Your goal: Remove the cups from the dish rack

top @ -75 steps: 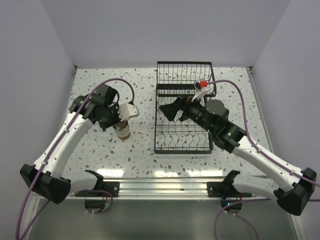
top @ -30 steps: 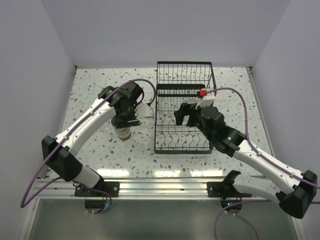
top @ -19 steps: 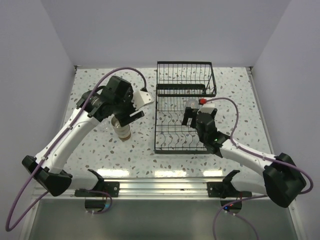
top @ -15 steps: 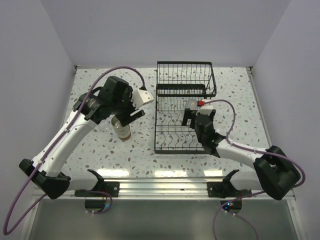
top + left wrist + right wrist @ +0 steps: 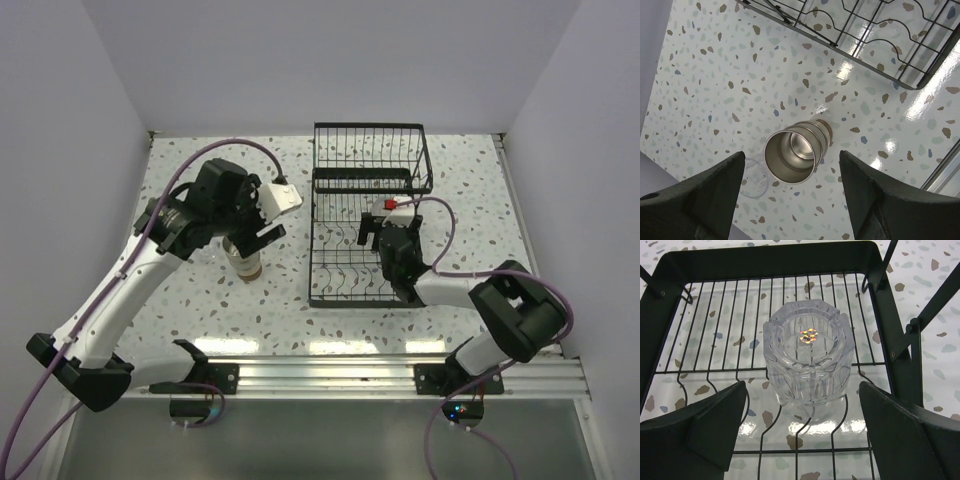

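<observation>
A stack of brown cups (image 5: 247, 264) stands upright on the table left of the dish rack (image 5: 415, 190). From the left wrist view its shiny grey inside (image 5: 792, 157) faces up. A clear cup (image 5: 756, 179) stands on the table, close beside the stack. My left gripper (image 5: 792, 155) hovers above the stack, open, with nothing held. Inside the dish rack (image 5: 765, 260) another clear cup (image 5: 807, 350) sits upside down on the wires. My right gripper (image 5: 802, 385) is open, one finger on each side of that cup's near end, apart from it.
The rack's near corner (image 5: 865, 40) lies just right of the stack. A taller wire basket section (image 5: 370, 150) stands at the rack's far end. A metal rail (image 5: 330, 375) runs along the table's near edge.
My left gripper has opened wider and lifted away from the stack of brown cups. My right arm has folded down, bringing its open gripper low into the rack at the clear cup.
</observation>
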Robot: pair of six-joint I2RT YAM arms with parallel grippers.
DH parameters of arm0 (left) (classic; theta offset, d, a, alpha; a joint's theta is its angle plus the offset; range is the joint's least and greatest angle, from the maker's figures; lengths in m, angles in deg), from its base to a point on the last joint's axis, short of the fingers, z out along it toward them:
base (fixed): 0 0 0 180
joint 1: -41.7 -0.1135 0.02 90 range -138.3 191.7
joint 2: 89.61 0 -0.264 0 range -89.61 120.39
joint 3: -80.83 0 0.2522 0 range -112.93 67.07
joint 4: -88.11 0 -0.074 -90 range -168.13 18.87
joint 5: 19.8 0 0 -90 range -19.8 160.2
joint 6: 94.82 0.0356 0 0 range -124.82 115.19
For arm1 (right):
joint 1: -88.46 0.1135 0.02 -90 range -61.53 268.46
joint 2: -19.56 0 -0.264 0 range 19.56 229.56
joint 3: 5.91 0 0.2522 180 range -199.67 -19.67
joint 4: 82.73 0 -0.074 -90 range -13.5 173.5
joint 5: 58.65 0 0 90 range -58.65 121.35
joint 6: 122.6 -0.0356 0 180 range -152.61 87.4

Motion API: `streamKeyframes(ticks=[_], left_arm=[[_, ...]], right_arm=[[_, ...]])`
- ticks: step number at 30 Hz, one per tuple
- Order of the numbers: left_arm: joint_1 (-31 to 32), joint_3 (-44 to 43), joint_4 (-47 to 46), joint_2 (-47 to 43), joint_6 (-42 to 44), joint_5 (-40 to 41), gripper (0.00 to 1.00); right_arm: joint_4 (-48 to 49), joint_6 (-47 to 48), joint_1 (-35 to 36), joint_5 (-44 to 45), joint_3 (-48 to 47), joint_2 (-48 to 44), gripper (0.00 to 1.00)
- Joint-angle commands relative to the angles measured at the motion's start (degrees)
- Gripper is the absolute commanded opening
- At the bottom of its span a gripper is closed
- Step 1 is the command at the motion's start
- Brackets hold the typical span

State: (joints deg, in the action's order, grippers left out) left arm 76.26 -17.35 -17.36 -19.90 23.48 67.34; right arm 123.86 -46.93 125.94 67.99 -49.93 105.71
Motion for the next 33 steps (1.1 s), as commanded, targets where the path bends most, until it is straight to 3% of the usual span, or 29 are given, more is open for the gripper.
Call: streamKeyframes(ticks=[1, 13, 17, 21, 26, 28, 33], left_arm=[[0.2, -0.9, -1.9, -1.9, 1.3, -1.4, 0.80], [0.2, -3.8, -0.2, -3.4, 2.4, -1.0, 0.81], [0.2, -3.9, 0.2, -3.4, 2.6, -1.5, 0.81], [0.2, -4.0, 0.2, -3.4, 2.6, -1.4, 0.81], [0.2, -4.0, 0.2, -3.8, 2.5, -1.2, 0.82], [0.2, -3.6, 0.2, -4.0, 2.4, -1.2, 0.81], [0.2, -1.9, -1.4, -5.0, 0.8, -2.3, 0.82]], right_arm=[[7.6, 1.7, -0.3, 4.1, -2.6, 1.6, 0.98], [4.1, -1.8, -1.3, 8.5, -5.6, 7.3, 0.97], [5.7, -2.0, -1.9, 7.6, -4.6, 7.3, 0.86], [6.7, -2.3, -1.8, 7.2, -3.2, 6.9, 0.58], [7.3, -1.9, -1.8, 6.0, -1.6, 5.4, 0.50], [6.2, -1.0, -1.8, 4.8, -1.2, 3.6, 0.41], [-0.4, -0.7, -1.7, -3.0, -0.5, -3.7, 0.30]])
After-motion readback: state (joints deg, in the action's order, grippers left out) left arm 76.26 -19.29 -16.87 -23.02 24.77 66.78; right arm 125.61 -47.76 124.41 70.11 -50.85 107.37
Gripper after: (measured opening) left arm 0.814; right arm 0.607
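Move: Just ahead of the right hand's open fingers, about 4 cm farther out and 1 cm to its right at roughly the same height, stands the clear cup. The rack's black back plate runs across some 10 cm ahead of that hand, its middle about 5 cm to the left, and the rack's right side is roughly 7 cm to the hand's right, level with it. From the left hand the clear cup lies some 15 cm ahead, 30 cm right and 17 cm lower. Sliding forward about 2 cm, the right hand brings its wide-open fingers around the clear cup, drifts about 1 cm right while turning slightly clockwise, and closes them until they pinch the cup's sides. Still gripping, it then starts back towards the base by about 1 cm. Meanwhile the left hand, empty and open, rises roughly 2.5 cm above the stacked cups. ##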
